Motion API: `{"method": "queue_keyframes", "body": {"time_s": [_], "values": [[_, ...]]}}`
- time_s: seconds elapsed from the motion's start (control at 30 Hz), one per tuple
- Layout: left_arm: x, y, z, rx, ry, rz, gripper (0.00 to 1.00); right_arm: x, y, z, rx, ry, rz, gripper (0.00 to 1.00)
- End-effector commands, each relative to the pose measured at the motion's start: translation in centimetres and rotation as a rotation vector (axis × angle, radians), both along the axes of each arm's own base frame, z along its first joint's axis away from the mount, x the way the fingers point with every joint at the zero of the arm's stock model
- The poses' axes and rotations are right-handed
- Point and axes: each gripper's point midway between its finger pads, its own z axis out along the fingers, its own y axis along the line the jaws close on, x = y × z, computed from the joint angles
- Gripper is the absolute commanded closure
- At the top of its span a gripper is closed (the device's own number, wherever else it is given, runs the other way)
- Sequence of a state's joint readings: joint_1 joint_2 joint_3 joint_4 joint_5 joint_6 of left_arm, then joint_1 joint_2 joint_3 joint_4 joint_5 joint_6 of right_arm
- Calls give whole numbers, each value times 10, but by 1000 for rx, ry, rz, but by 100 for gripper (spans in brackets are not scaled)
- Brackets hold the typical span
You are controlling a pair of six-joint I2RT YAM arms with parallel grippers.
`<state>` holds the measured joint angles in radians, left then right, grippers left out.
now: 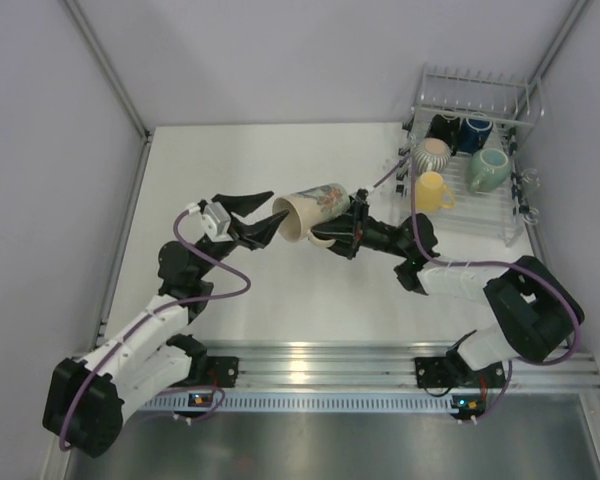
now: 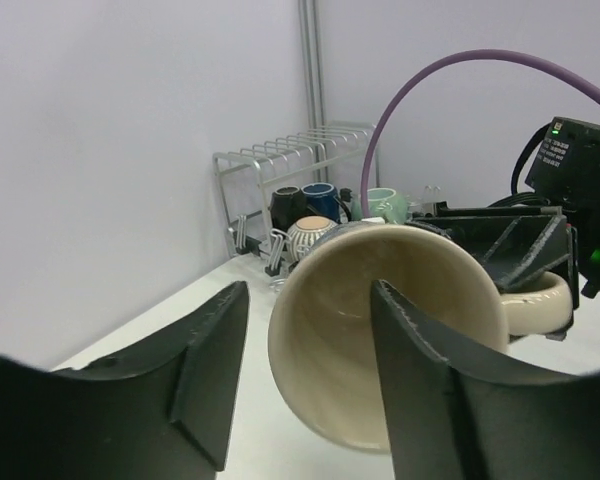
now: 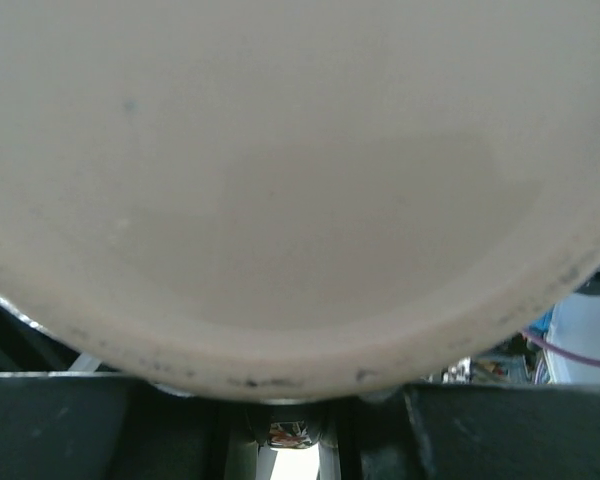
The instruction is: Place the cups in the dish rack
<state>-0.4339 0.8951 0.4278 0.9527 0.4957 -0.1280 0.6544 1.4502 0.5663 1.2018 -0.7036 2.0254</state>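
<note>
A tall cream cup (image 1: pixel 310 212) hangs on its side above the table, mouth toward the left arm. My right gripper (image 1: pixel 345 232) is shut on its handle (image 2: pixel 540 305), and the cup's base (image 3: pixel 280 180) fills the right wrist view. My left gripper (image 2: pixel 310 295) is open at the cup's mouth (image 2: pixel 380 340). One finger (image 2: pixel 420 380) is in front of the opening; the other (image 2: pixel 210 370) stands clear of the outer wall. The dish rack (image 1: pixel 475 75) at the far right holds several cups: black (image 1: pixel 442 128), dark blue (image 1: pixel 475 132), grey ribbed (image 1: pixel 432 155), teal-green (image 1: pixel 488 168), yellow (image 1: pixel 432 190).
White walls with metal posts close the table on the left, back and right. The rack (image 2: pixel 280 155) stands against the back right corner. A purple cable (image 2: pixel 430 80) arcs over the right arm. An aluminium rail (image 1: pixel 320 360) runs along the near edge.
</note>
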Motion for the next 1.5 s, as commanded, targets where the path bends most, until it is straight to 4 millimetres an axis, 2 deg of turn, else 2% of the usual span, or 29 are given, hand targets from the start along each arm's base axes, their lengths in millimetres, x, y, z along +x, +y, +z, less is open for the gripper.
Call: {"method": "queue_keyframes", "body": {"time_s": [0.0,0.07,0.23,0.27,0.4,0.5,0.57,0.6,0.63,0.67,0.7,0.73,0.8,0.83,0.87,0.9,0.93,0.97,1.0,1.1,1.3,1.47], "values": [[-7,6,26,-33,-49,17,38,-36,-61,112,394,-315,-1,100],[-9,8,24,-16,-33,25,28,-29,-69,114,386,-340,-30,100],[-13,20,21,-25,-17,79,17,-17,-81,115,349,-370,-66,100],[-13,22,22,-31,-9,89,3,-14,-82,113,330,-374,-78,100],[-7,28,26,-71,108,124,2,12,-76,86,154,-360,-147,100],[-2,27,31,-116,244,111,2,28,-82,73,32,-423,-224,100],[1,22,27,-139,352,90,2,45,-91,63,-81,-380,-283,100],[1,22,36,-159,375,85,2,53,-95,54,-153,-432,-322,100],[8,22,20,-151,467,105,2,63,-104,52,-231,-383,-365,100],[8,18,19,-162,509,85,2,68,-109,48,-290,-378,-392,100],[7,15,17,-155,527,67,2,75,-116,43,-375,-460,-437,100],[9,10,8,-149,569,52,2,83,-132,43,-476,-397,-503,100],[10,8,-4,-166,629,45,2,92,-152,42,-615,-473,-589,100],[11,10,-7,-179,644,56,2,102,-172,56,-682,-490,-700,100],[10,11,-13,-188,662,63,2,102,-185,44,-780,-477,-717,100],[9,13,-16,-196,666,69,2,104,-195,52,-822,-488,-758,100],[8,14,-16,-199,665,73,2,112,-216,51,-889,-470,-836,100],[6,16,-17,-199,661,77,2,111,-227,43,-963,-461,-844,100],[6,16,-19,-196,669,78,2,113,-238,48,-1002,-468,-883,100],[-2,12,-22,-206,703,37,2,125,-288,38,-1197,-390,-1045,100],[-11,10,-21,-205,713,-3,2,137,-345,21,-1435,-272,-1224,100],[-21,12,-18,-227,715,-25,2,149,-378,15,-1583,-234,-1330,100]]}}
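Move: The right hand holds the cream mug, taking it to the free near-right part of the dish rack, about 21 cm ahead, 36 cm to its right and 20 cm below. The yellow mug stands about 23 cm ahead and 23 cm right of the hand, the teal mug 29 cm ahead and 38 cm right, both about 20 cm lower. From the left hand, that free part is some 17 cm ahead, 58 cm right and 22 cm below. Sweeping right some 35 cm and forward about 13, the right hand carries the mug away from the left hand towards the rack, rising slightly midway, then sinking. It keeps its grip while the wrist swings the fingers from pointing left to forward and down. The left hand opens fully, backs off slightly and tips down about 40 degrees. ##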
